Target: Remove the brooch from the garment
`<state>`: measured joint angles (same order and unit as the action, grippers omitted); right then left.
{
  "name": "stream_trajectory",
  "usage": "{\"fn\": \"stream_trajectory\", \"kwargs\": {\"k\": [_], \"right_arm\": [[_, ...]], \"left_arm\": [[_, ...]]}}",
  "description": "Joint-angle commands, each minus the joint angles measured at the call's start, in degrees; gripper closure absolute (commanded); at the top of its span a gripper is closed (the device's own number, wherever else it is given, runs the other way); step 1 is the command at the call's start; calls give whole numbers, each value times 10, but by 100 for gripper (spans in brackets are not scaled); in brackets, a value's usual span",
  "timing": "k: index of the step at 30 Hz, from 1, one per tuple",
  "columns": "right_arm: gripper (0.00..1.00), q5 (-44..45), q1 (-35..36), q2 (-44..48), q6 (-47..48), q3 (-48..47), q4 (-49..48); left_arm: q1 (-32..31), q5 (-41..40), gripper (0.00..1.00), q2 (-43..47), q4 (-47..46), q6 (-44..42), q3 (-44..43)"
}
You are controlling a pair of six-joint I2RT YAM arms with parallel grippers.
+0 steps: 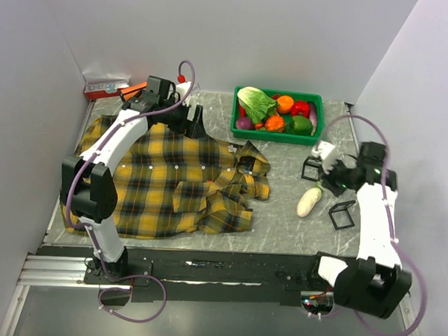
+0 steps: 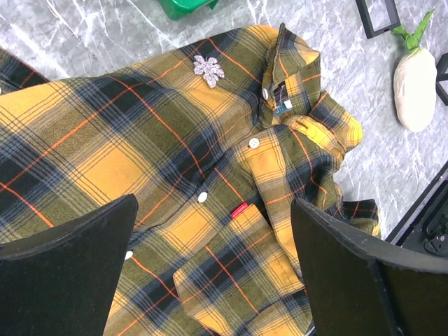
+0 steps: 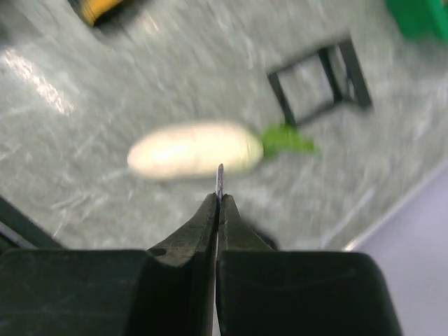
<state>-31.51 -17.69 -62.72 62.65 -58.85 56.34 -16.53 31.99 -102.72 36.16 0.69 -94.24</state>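
The garment (image 1: 164, 180), a yellow-and-black plaid shirt (image 2: 140, 154), lies spread over the left half of the table with its collar (image 2: 294, 70) to the right. The brooch (image 2: 208, 70), a small silvery leaf-like ornament, sits pinned on the cloth near the collar, well ahead of my left gripper (image 2: 213, 203). That gripper hovers over the shirt's back edge (image 1: 190, 123) with its fingers wide open and a broad stretch of the shirt beneath them. My right gripper (image 1: 329, 176) is off the shirt, shut (image 3: 219, 199) above a white radish (image 3: 192, 157); a thin sliver stands at its tips.
A green basket (image 1: 276, 137) of vegetables stands at the back. The white radish (image 1: 309, 202) lies right of the shirt, between two small black frames (image 1: 311, 169) (image 1: 342, 215). A red-and-white box (image 1: 105, 87) rests in the back left corner.
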Motion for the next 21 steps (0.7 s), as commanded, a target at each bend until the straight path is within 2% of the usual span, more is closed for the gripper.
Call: {"fn": "stream_trajectory", "kwargs": {"k": [1, 10, 14, 21], "right_arm": [[100, 45, 59, -76, -41, -22, -105], [100, 107, 101, -192, -25, -61, -223], [100, 138, 121, -221, -7, -50, -297], [100, 168, 133, -274, 11, -52, -315]], "left_arm": [[0, -8, 3, 1, -5, -1, -15], [0, -27, 3, 12, -1, -24, 4], [0, -33, 3, 9, 1, -26, 2], [0, -38, 2, 10, 9, -35, 5]]}}
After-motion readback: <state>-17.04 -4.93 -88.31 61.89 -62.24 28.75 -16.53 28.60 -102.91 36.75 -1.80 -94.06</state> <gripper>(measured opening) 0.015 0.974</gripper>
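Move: The brooch, still on the garment, lies some 17 cm ahead and 29 cm to the left of the shut right hand, about 15 cm below it. Much nearer are the white radish, about 4 cm to the left and level with it, a black frame roughly 11 cm ahead and 3 cm left, and a second frame 4 cm back and 6 cm right. From the left hand the brooch is about 2 cm ahead, 11 cm right and 19 cm down. With its fingers shut and empty, the right hand travels about 13 cm forward, starting with a small swing left of a centimetre or two that it soon gives back, and leaves the radish's right side for the space over the nearer black frame. It sinks some 6 cm on the way and rolls about 15 degrees, left side down, which brings it closer to the brooch though still well to its right, touching nothing. ##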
